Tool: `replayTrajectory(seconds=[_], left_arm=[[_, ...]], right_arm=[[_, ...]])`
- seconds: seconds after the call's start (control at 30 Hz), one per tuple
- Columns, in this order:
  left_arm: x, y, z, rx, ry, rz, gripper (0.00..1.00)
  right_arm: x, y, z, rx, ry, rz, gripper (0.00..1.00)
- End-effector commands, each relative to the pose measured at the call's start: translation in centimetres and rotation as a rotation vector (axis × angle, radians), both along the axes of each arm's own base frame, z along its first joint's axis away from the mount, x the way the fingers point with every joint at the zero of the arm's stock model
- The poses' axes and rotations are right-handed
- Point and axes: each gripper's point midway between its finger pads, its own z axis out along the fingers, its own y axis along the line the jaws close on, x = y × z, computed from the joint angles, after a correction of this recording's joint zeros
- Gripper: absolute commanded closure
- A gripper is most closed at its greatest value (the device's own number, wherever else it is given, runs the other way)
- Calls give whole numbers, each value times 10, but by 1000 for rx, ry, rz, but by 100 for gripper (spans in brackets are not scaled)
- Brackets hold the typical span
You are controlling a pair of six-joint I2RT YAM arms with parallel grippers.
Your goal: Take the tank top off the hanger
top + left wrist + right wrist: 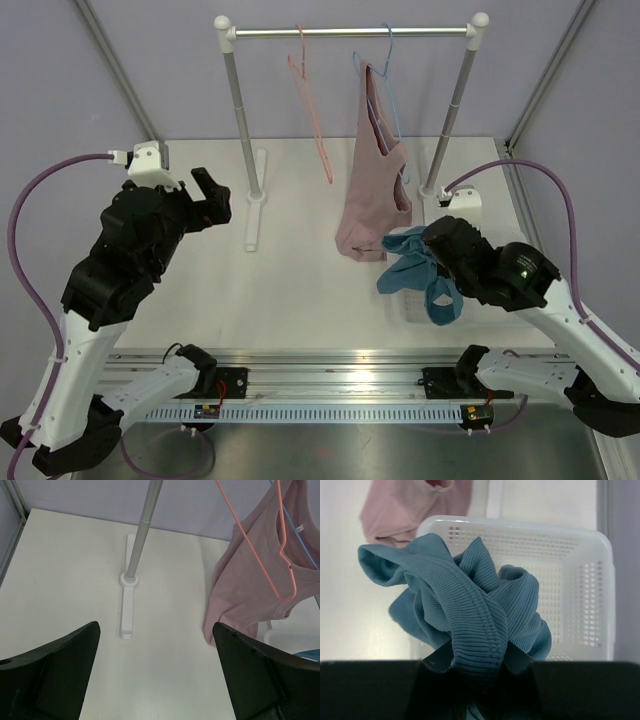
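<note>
The teal tank top (410, 265) is off the rail and bunched in my right gripper (428, 246), which is shut on a thick fold of it (470, 595). The right gripper's (477, 655) fingertips are buried in the ribbed fabric. The bundle hangs over a white basket (580, 555). The pink hanger (312, 110) hangs bare from the rail by its hook and also shows in the left wrist view (255, 555). My left gripper (210, 190) hovers over the table at the left. In its own view the left gripper (155, 627) is open with nothing between its fingers.
A dusty-pink top (370, 190) hangs on a light-blue hanger (388, 60) from the rack's rail (350, 32). The rack's left post (142, 530) and its foot (255, 200) stand ahead of my left gripper. The right post (450, 110) stands behind the basket.
</note>
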Motion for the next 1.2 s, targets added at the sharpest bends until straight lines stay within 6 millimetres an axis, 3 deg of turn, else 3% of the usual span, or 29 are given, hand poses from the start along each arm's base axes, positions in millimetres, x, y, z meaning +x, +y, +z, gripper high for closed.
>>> replayTrajectory(seconds=[0.0, 0.1, 0.2, 0.23, 0.27, 0.37, 0.43, 0.5, 0.73, 0.87, 0.97, 1.17], left_arm=[[1, -5, 15, -5, -37, -30, 1], [2, -8, 15, 1, -34, -45, 1], [4, -9, 14, 19, -22, -51, 1], [4, -9, 13, 31, -19, -57, 1], [4, -7, 12, 41, -9, -49, 1], [5, 0, 5, 73, 11, -14, 1], [6, 4, 1, 93, 22, 6, 1], [8, 11, -3, 117, 29, 45, 1], [7, 21, -14, 154, 34, 82, 1], [1, 30, -25, 166, 36, 111, 1], [-7, 37, -38, 176, 48, 124, 1], [-23, 58, -60, 194, 36, 185, 1]], right_arm=[[7, -27, -11, -60, 1, -144, 100], [21, -42, -30, -78, 33, -226, 99], [36, -57, -46, -97, 72, -285, 91], [38, -59, -48, -108, 80, -287, 84], [42, -59, -48, -116, 74, -302, 55], [51, -64, -35, -131, 31, -332, 39], [55, -68, -25, -139, 10, -350, 13], [58, -74, -8, -151, -27, -364, 1], [52, -67, 45, 0, -155, -286, 1], [28, -82, 76, 71, -273, -272, 0], [12, -87, 89, 95, -313, -224, 1], [-11, -97, 95, 127, -343, -199, 0]])
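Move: The right hand still holds the bunched teal tank top; the middle of the white basket it is bound for lies about 5 cm ahead, 8 cm to the right and some 23 cm below. The hanging pink top stands roughly 17 cm ahead and 12 cm to the left of this hand, its middle about 8 cm lower. From the empty left hand the basket is some 51 cm to the right, level fore and aft, about 36 cm below. The right hand carries the teal tank top about 6 cm right and 6 cm down over the basket, easing forward and turning clockwise, then opens wide and lets go from well above. Emptied, it climbs some 15 cm, drawing back and a little farther right as its fingers tip upward, while the open left hand sinks about 7 cm and drifts left. ##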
